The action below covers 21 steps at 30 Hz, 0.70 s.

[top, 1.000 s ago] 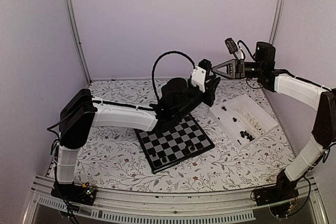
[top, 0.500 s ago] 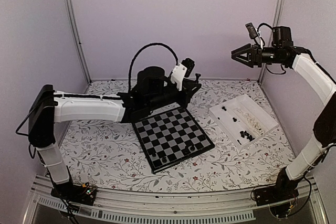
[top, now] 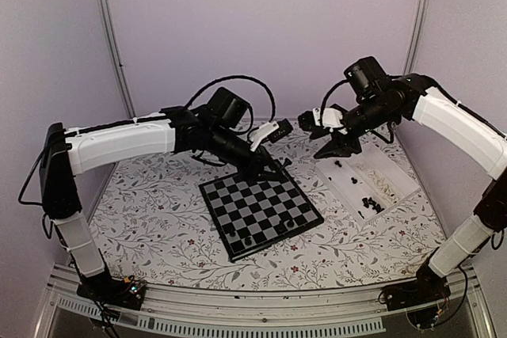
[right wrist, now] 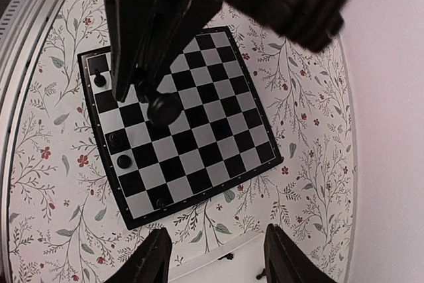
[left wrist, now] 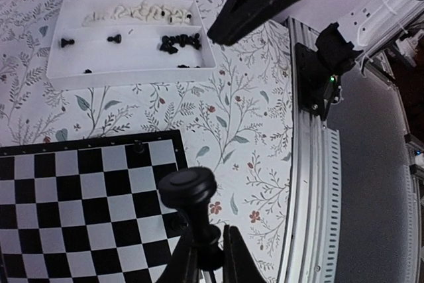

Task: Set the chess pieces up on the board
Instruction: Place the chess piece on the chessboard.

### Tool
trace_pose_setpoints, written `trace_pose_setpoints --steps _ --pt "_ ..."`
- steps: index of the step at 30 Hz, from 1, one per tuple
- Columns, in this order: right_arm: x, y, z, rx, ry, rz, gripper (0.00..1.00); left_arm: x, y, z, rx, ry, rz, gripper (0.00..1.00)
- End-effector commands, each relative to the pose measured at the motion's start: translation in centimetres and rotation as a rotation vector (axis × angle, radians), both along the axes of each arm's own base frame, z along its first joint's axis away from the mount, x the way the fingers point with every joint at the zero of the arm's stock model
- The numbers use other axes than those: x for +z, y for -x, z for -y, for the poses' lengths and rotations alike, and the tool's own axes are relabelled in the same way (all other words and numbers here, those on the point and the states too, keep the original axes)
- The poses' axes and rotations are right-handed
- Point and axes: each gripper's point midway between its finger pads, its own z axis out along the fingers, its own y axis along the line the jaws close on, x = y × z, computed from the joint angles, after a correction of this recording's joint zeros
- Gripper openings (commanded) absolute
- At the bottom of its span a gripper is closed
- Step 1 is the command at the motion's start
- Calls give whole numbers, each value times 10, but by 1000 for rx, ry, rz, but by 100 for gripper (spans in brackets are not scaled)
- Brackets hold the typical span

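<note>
The board [top: 253,211] lies at mid-table with a few black chess pieces [top: 290,222] along its near-right edge. My left gripper [top: 279,165] hangs over the board's far corner, shut on a black chess piece [left wrist: 187,189] that stands between its fingers [left wrist: 233,253]. From the right wrist, that held piece [right wrist: 164,108] shows above the board [right wrist: 199,130]. My right gripper [top: 333,146] hovers open and empty over the far-left end of the tray; its fingers [right wrist: 154,256] frame the tray's rim.
A white tray [top: 396,165] to the right of the board holds loose black pieces [top: 368,202] and cream-white pieces [top: 382,184]. The left wrist view shows the tray [left wrist: 73,74] beyond the board [left wrist: 66,190] and the table's metal rail [left wrist: 311,183].
Both grippers were together high beyond the tray, then parted. My left arm swung back and down to the board's far corner. My right arm swung away, came down over the tray and opened.
</note>
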Motion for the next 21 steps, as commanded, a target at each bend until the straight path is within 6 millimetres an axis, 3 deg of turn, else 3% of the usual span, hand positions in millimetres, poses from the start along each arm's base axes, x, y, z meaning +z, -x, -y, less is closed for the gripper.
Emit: trace_pose_setpoints --steps 1,6,13,21 --pt "-16 1 -8 30 172 109 52 -10 27 -6 -120 -18 -215 5" --pt "-40 25 -28 95 256 117 53 -18 32 0 -139 -11 -292 5" --pt "-52 49 -45 135 295 126 53 -20 32 4 -148 2 -310 5" --pt "-63 56 -51 144 318 133 47 -18 32 7 -155 18 -339 5"
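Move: The left hand grips a dark chess piece by its slimmer end. The piece sits about 2 cm to that hand's right, 1 cm ahead and 1 cm up. From the open right gripper the piece is roughly 8 cm left, 3 cm back and 4 cm lower. The chessboard's middle lies some 14 cm left of the right hand, about level with it and 22 cm below. The tray lies 14 cm right, 10 cm ahead, equally low. Right hand, fingers open, swings back, left and down about 9 cm around the piece the left lowers backward. ##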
